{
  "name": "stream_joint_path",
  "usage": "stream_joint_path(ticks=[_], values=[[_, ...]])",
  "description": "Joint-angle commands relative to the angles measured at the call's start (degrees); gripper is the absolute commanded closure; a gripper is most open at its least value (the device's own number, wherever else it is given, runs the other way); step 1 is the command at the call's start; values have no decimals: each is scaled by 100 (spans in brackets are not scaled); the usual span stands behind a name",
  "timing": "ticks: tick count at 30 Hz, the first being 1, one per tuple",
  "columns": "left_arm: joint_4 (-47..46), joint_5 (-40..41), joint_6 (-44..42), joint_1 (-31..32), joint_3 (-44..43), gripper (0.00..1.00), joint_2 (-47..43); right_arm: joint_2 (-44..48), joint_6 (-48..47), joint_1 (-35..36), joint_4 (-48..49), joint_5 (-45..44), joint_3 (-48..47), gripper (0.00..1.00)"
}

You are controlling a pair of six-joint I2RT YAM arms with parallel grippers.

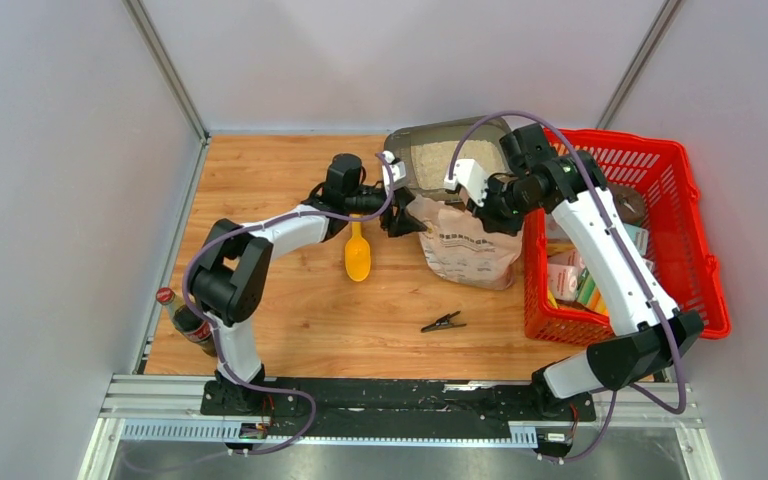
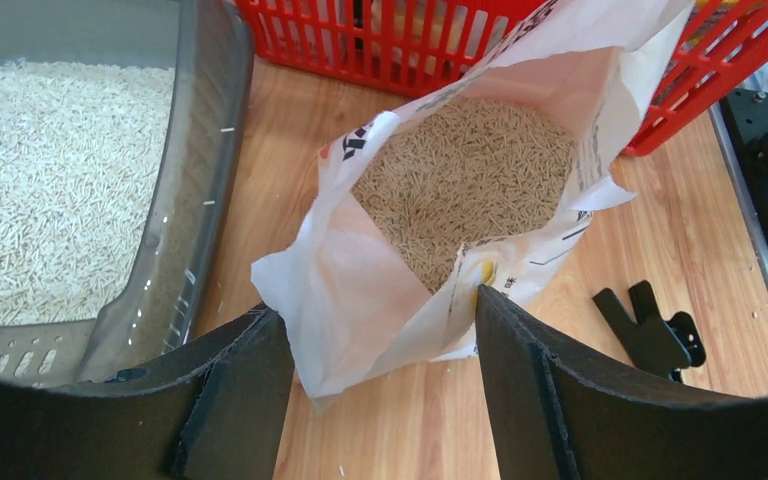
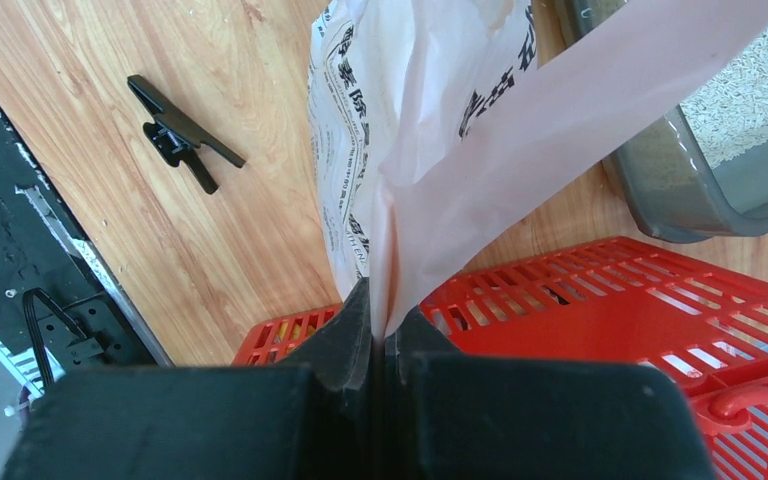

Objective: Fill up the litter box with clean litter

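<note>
The dark grey litter box [image 1: 400, 150] stands at the back of the table with pale clean litter [image 1: 450, 158] inside. In the left wrist view its wall [image 2: 205, 150] and litter [image 2: 50, 190] lie at the left. A white litter bag [image 1: 465, 245] stands open in front of the box, with beige granules [image 2: 460, 180] showing in its mouth. My left gripper [image 2: 378, 330] is open. Its fingers stand on either side of the bag's near flap [image 2: 350, 300] without pinching it. My right gripper [image 3: 385, 320] is shut on the bag's far top edge [image 3: 520, 130] and holds it taut.
A yellow scoop [image 1: 357, 255] lies on the wood left of the bag. A black clip [image 1: 443, 322] lies in front of it. A red mesh basket [image 1: 660, 200] with packets stands at the right, close to the bag. A bottle [image 1: 182, 318] lies at the table's left edge.
</note>
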State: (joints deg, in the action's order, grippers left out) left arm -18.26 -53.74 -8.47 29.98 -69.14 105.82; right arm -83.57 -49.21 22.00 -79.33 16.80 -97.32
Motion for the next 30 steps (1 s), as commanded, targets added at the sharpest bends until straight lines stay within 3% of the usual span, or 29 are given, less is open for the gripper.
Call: stream_joint_path(ticks=[1,2,5,6,7,13,23,28,29,30], values=[[-1188,-461,538,17,-196,30,140,350,25,24,84,-124,-6,100],[-1276,-515,635,17,-187,33,149,333,43,32,84,-159,-24,100],[-1434,-726,838,8,-179,67,176,254,78,33,84,-273,-112,100],[-1478,-761,1003,8,-152,91,150,219,87,41,102,-326,-147,100],[-1487,-822,1023,-1,-65,99,123,157,87,33,102,-335,-173,100],[-1356,-920,1453,-316,339,100,-500,-36,-9,24,85,-291,-542,100],[2920,-911,-987,-660,595,100,-2320,78,-326,216,163,851,-218,100],[3829,-692,-1604,-695,727,100,-2627,-167,25,542,795,1150,81,100],[4013,-665,-1727,-704,744,97,-2654,-238,113,525,848,1150,73,100],[4023,-612,-1702,-721,771,88,-2689,-317,96,507,866,1107,47,100]])
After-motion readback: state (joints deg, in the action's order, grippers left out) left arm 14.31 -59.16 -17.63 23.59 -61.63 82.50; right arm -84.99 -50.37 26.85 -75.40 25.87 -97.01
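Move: The left hand's open fingers straddle the litter bag's left rim, only some 2 cm farther right and about level with them; the bag's middle is roughly 10 cm right, 4 cm back and 9 cm below. The yellow scoop lies 13 cm left, straight beside; the litter box 19 cm ahead, 7 cm right; both well below. From the right hand, already holding the bag's other edge, its middle is about 4 cm left, 5 cm ahead and 17 cm down. The left fingers shut on the bag's left rim and pinch it, while the right hand keeps its grip on the opposite side. Then the left hand hauls the rim about 9 cm left and 8 cm back, rising on the way and dipping slightly at the end; the right hand follows late, some 5 cm left, turning about 10 degrees counter-clockwise. ##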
